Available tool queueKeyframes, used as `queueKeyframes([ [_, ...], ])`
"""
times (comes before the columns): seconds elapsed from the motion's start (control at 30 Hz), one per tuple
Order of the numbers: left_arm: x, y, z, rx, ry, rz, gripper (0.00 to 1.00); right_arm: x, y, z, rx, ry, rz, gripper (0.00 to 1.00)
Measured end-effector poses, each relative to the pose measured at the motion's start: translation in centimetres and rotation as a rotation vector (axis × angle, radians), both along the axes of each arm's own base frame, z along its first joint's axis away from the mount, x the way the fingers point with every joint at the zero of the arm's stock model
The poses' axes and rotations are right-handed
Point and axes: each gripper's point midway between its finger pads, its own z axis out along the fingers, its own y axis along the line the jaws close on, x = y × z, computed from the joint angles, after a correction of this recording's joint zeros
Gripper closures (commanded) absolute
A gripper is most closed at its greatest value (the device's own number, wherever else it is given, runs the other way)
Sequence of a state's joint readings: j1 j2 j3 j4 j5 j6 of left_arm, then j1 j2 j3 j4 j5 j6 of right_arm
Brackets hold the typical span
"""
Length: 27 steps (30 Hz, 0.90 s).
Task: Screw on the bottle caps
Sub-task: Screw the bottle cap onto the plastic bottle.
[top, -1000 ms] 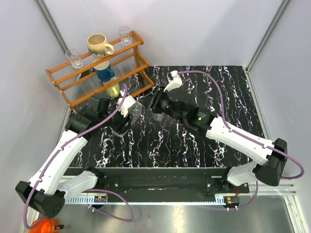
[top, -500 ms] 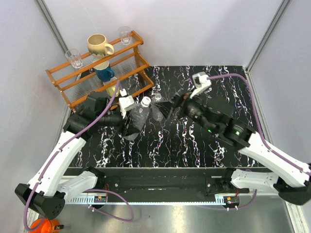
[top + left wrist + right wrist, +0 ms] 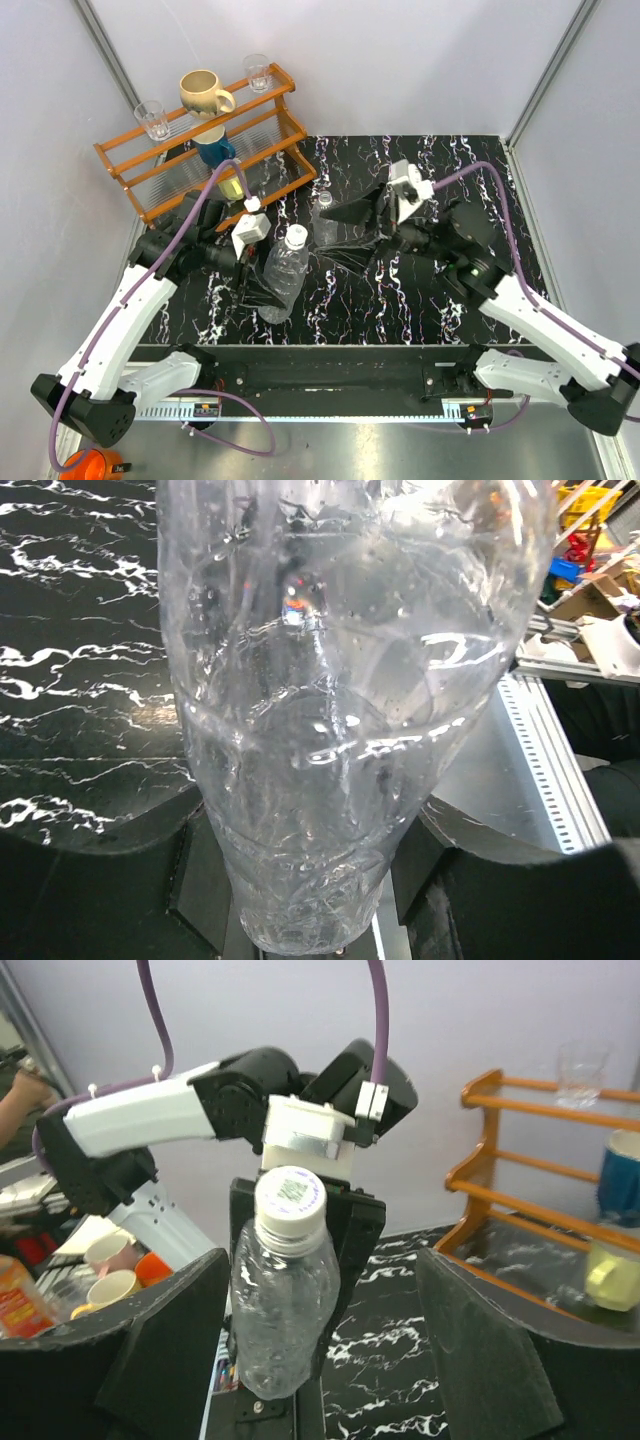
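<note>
My left gripper (image 3: 268, 285) is shut on the lower body of a clear ribbed bottle (image 3: 283, 272) and holds it tilted above the table. A white cap (image 3: 296, 237) sits on that bottle's neck. In the left wrist view the bottle (image 3: 340, 730) fills the frame between the black fingers (image 3: 110, 880). My right gripper (image 3: 338, 238) is open just right of the cap, touching nothing. In the right wrist view the capped bottle (image 3: 280, 1310) and its cap (image 3: 290, 1195) stand ahead of my right gripper (image 3: 320, 1350). A second clear bottle (image 3: 323, 212) stands upright beside the right gripper's far finger.
An orange wooden rack (image 3: 270, 120) stands at the back left with a beige mug (image 3: 205, 93), a blue mug (image 3: 215, 150), a yellow cup (image 3: 232, 183) and two glasses (image 3: 152, 118). The rack (image 3: 500, 1175) lies left of the right gripper.
The right gripper has opened and now hangs just right of the capped bottle. The left gripper has carried the bottle nearer and lower over the table.
</note>
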<state>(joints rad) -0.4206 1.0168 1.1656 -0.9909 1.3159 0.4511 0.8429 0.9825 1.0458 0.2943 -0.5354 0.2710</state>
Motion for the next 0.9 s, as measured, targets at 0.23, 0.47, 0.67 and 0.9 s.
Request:
queueKeyframes([
  [0.23, -0.9, 0.1, 0.5, -0.031, 0.023, -0.039, 1.00, -0.1, 2.8, -1.8, -0.020, 0.025, 0.175, 0.28],
  [0.47, -0.9, 0.1, 0.4, -0.032, 0.019, -0.041, 1.00, -1.8, 2.9, -0.1, 0.047, -0.025, 0.297, 0.35],
  [0.67, -0.9, 0.1, 0.4, -0.033, 0.011, -0.042, 1.00, -2.0, 3.6, 0.6, 0.068, -0.032, 0.361, 0.45],
  [0.9, -0.8, 0.1, 0.3, -0.031, 0.007, -0.041, 1.00, -1.6, 4.3, 0.6, 0.071, -0.005, 0.390, 0.49],
])
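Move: To the right hand's left by some 7 cm, about 2 cm back and 2 cm higher, is the white bottle cap, already on the neck of the plastic bottle held upright by the left hand; that bottle's middle is roughly 9 cm left, 3 cm back and 8 cm below the right hand. A second bottle stands on the table about 25 cm ahead, 2 cm left and 36 cm lower. From the left hand the cap is some 10 cm up, 3 cm right and 1 cm forward. Reaching about 4.5 cm left for the cap, the right hand dips 2 cm and comes back up, drawing back about 2 cm as its wrist swings some 20 degrees counter-clockwise. Its wide-open fingers narrow around the cap's sides without shutting; a touch can't be made out. The left hand keeps its grip on the bottle, nearly still. ##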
